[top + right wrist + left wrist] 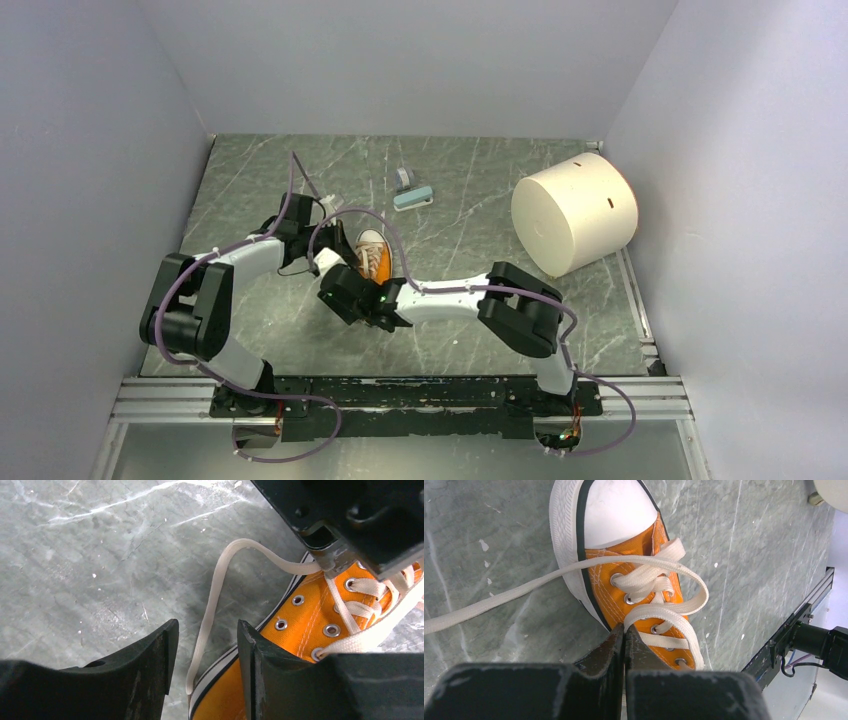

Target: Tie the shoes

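An orange sneaker (644,565) with a white toe cap lies on the marble table (480,250). My left gripper (625,630) is shut on a cream lace (499,597) just beside the eyelets. From that pinch the lace loops over the tongue and trails off to the left. In the right wrist view the shoe (300,625) lies on the right, and my right gripper (207,630) stands open by its side. The other lace end (210,615) hangs loose between those fingers, touching neither. The left gripper (330,565) shows there at the top right, holding its lace. From above, the shoe (372,258) sits between both grippers.
A large white cylinder (575,212) lies on its side at the back right. Two small blue-grey objects (412,197) sit behind the shoe. Grey walls close in the table on three sides.
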`<state>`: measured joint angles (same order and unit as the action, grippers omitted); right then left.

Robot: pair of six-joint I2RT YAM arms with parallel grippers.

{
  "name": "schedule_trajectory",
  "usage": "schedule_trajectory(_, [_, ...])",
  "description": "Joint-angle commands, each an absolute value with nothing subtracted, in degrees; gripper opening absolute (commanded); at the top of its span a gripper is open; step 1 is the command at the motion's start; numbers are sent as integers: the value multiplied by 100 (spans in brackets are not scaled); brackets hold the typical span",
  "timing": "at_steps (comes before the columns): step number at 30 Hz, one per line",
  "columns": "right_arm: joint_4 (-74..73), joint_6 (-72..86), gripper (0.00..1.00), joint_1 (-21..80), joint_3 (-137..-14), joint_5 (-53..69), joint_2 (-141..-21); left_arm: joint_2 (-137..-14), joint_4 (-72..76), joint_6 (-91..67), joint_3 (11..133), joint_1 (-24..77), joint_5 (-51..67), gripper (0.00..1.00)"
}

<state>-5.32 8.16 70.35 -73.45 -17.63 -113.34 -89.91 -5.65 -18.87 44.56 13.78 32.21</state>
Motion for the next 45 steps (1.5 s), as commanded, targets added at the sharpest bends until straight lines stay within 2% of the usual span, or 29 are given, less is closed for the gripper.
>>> schedule_trajectory(1, [-337,968,50,7116,-7289,-2207,-11552,-9038,-550,-1835,4616,1301,3248,5])
schedule_trajectory(5, [-570,1046,47,7136,-7450,-2646,-11813,-8972,-583,-1797,4610,1292,3209,5])
schedule_trajectory(11, [-750,962,37,7135,-7567,-2478,-12113,-8934,-563,-1803,4562,1283,3217,5])
schedule_trajectory(13, [-721,902,23,7131,-7584,-2294,-12117,-8911,-583,-1781,4553,1283,3200,5])
schedule_trajectory(15, [-679,833,1,7136,-7604,-2080,-12026,-8889,-624,-1746,4566,1275,3199,5])
schedule_trajectory(20, [-579,470,0,7124,-7556,-1363,-11282,-8792,-747,-1650,4597,1266,3197,5])
schedule_trajectory(31, [-1678,577,0,6944,-6825,-2008,-8863,-8587,-863,-1579,4548,1266,3300,5])
schedule_trajectory(36, [-2126,773,0,6514,-6767,-2773,-8463,-8486,-983,-1605,4591,1267,3304,5])
schedule_trajectory(45, [-1584,521,0,5599,-6582,-2756,-8126,-8269,-1293,-1503,4751,1266,3391,5])
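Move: My half-open right hand goes for the loose lace on the table left of the shoe, about 1 cm ahead and 3 cm below its fingertips. From that hand the shoe's middle lies some 6 cm ahead, 5 cm to the right and 1 cm down, and my left fingertips are about 9 cm ahead, 1 cm right and 1 cm up. From my left hand, the loose lace lies roughly 9 cm back, 1 cm left and 4 cm down. I lower my right hand about 2.5 cm to the table and shut its fingers on the loose lace, then lift it steeply, some 18 cm. Still gripping, I swing right about 13 cm and forward across to the shoe's right side, turning about 20 degrees clockwise. My left fingers keep their pinch on the lace loop over the laces, rising a couple of centimetres late on. ##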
